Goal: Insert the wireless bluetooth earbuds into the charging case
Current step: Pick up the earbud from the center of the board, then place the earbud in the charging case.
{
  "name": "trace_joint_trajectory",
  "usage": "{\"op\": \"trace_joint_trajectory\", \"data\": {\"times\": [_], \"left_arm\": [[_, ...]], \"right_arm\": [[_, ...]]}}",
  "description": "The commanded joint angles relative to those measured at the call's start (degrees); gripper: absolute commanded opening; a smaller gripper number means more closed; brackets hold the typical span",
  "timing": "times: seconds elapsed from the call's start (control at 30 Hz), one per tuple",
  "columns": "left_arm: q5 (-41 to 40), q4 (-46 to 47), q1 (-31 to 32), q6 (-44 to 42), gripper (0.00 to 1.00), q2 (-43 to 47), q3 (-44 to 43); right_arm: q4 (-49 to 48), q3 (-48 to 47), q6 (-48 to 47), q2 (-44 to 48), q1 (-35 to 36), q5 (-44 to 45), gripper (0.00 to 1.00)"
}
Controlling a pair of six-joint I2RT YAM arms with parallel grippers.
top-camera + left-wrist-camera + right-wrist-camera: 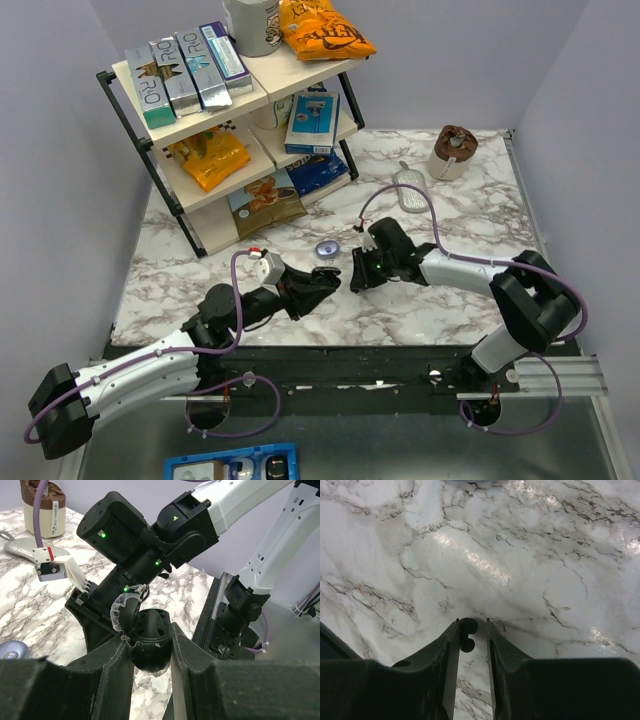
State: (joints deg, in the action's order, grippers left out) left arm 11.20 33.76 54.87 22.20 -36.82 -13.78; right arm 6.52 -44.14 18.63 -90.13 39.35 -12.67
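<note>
My left gripper (150,636) is shut on the black charging case (150,647), holding it above the marble table (450,310). The case's lid (125,611) stands open, with clear film on it. Seen from above, the left gripper (325,282) and my right gripper (357,275) nearly meet at the table's middle. In the right wrist view a small black earbud (466,633) lies on the marble between the right gripper's (472,627) fingertips. It rests against the left finger, and a gap shows between it and the right finger. The jaws stand narrowly apart around it.
A black-framed shelf rack (160,160) with boxes and snack bags fills the back left. A small blue disc (327,248) lies just behind the grippers. A grey oval pad (410,190) and a brown-and-white cup (453,152) sit at the back right.
</note>
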Motion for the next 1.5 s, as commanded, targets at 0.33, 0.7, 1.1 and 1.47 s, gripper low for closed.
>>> {"op": "trace_joint_trajectory", "data": {"times": [0.33, 0.7, 1.1, 1.47], "left_arm": [[1.2, 1.1, 0.4, 0.7, 0.00, 0.0, -0.1], [-0.8, -0.3, 0.3, 0.5, 0.00, 1.0, -1.6], [19.8, 6.0, -8.9, 4.3, 0.00, -8.9, -10.1], [39.6, 19.0, -10.8, 12.1, 0.00, -21.6, -15.0]], "right_arm": [[1.2, 2.9, 0.8, 2.7, 0.5, 1.4, 0.11], [10.4, -4.2, -1.8, 32.4, 0.5, 2.4, 0.01], [23.3, -11.4, -10.4, 50.8, 0.5, -16.3, 0.01], [24.3, -14.0, -10.9, 49.9, 0.4, -24.9, 0.01]]}}
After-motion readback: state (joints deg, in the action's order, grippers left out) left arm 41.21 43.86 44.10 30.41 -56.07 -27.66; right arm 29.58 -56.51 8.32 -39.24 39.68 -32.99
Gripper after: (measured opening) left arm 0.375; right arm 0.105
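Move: The earbud on the tabletop lies between the right hand's open fingertips, about 1 cm back of the hand point and 1 cm below it. From there the blue-grey round case lies about 9 cm ahead and 6 cm left on the table, while the open charging case in the left hand's grip is roughly 21 cm up, 8 cm back and 7 cm left. For the left hand the earbud is some 8 cm ahead, 7 cm right and 21 cm down. The right fingers close on the earbud and pinch it, then lift it quickly about 30 cm, drawing back some 12 cm, towards the held charging case. The wrist swings about 50 degrees so the fingers point left, nearly level. Late on, the left hand, still gripping the charging case, rises about 5 cm, shifts a little right and turns clockwise. ##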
